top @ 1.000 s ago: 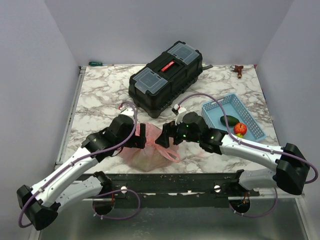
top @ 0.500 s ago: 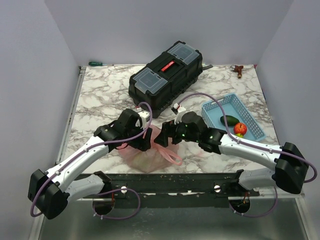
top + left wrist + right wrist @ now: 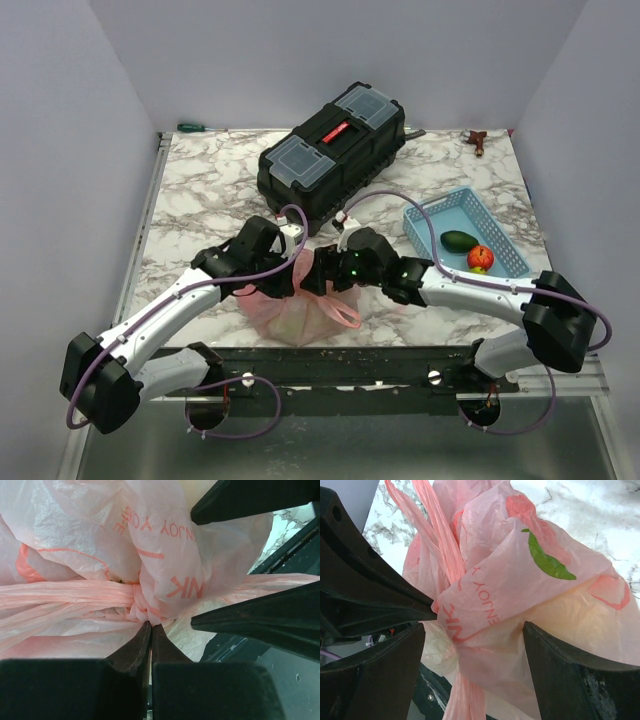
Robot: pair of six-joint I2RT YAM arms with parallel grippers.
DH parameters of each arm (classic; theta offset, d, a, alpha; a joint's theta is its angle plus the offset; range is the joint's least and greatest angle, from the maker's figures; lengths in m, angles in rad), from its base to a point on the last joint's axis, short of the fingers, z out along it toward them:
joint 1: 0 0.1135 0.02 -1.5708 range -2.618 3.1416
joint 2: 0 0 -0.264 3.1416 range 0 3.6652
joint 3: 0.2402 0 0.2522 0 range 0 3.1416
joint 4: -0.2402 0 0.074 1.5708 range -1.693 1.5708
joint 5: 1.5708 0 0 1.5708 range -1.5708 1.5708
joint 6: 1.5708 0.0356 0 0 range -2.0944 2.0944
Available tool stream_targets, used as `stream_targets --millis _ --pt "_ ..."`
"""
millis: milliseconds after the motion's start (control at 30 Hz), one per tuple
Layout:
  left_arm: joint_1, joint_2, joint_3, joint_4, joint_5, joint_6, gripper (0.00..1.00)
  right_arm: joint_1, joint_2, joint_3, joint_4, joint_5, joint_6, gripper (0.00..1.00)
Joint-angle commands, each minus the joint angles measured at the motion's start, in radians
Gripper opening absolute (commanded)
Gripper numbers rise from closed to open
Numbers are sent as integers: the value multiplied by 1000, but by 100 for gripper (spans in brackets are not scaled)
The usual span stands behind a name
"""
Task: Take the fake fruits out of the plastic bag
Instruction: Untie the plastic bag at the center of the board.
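The pink plastic bag (image 3: 298, 308) lies near the table's front edge, its handles bunched into a knot (image 3: 142, 605). My left gripper (image 3: 288, 281) (image 3: 150, 625) is shut, its tips pinching the bag at that knot. My right gripper (image 3: 316, 274) (image 3: 475, 630) is open and straddles the bag's bulging top (image 3: 520, 580), with one finger (image 3: 580, 680) against the film. A pale yellow shape (image 3: 570, 610) shows through the bag; the fake fruits inside are otherwise hidden. A green fruit (image 3: 459, 240) and a red fruit (image 3: 480, 257) lie in the blue basket (image 3: 430, 215).
A black toolbox (image 3: 335, 150) stands behind the bag, close to both wrists. A green-handled screwdriver (image 3: 190, 127) lies at the back left and a small brown object (image 3: 480, 142) at the back right. The table's front edge (image 3: 380, 348) is just below the bag.
My left gripper has swung in from the left and shut on the bag's knotted handles. My right gripper has shifted left over the bag and narrowed slightly.
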Motion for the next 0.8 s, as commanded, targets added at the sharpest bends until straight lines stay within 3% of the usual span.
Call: stream_targets --millis 0,367,433,533,600,767 --pt "2 -3 -4 14 64 15 0 27 40 34 50 22 20 82" --pt "1 -44 -14 30 40 10 0 33 38 21 43 163 76 64" --pt "2 -41 -10 25 19 7 0 33 10 3 47 186 93 53" --pt "4 -37 1 12 -12 5 0 33 -37 -55 87 230 117 26" --pt "4 -48 1 11 -38 3 0 33 -67 -78 93 270 137 14" --pt "10 -98 -1 9 -125 -9 0 33 -129 -107 58 356 165 1"
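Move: The bag's knot sits between the two hands: about 2 cm left, 2 cm back and 2 cm below the open right fingers, and about 2 cm right and 1 cm below the shut left tips, level with them fore and aft. One twisted handle lies some 5 cm ahead and 4 cm left of the right hand; the other trails about 7 cm back and 6 cm right of it, roughly 4 cm lower. Dip the right gripper about 1.5 cm down and 1 cm left into the film beside the knot, then shut its wide-open fingers to pinch the film. As they close, draw away rightward some 3 cm, with about 2 cm of forward and of lift, turning clockwise about 15 degrees. Keep the left tips shut at the knot's left side, nearly in place, rising about 1 cm. ##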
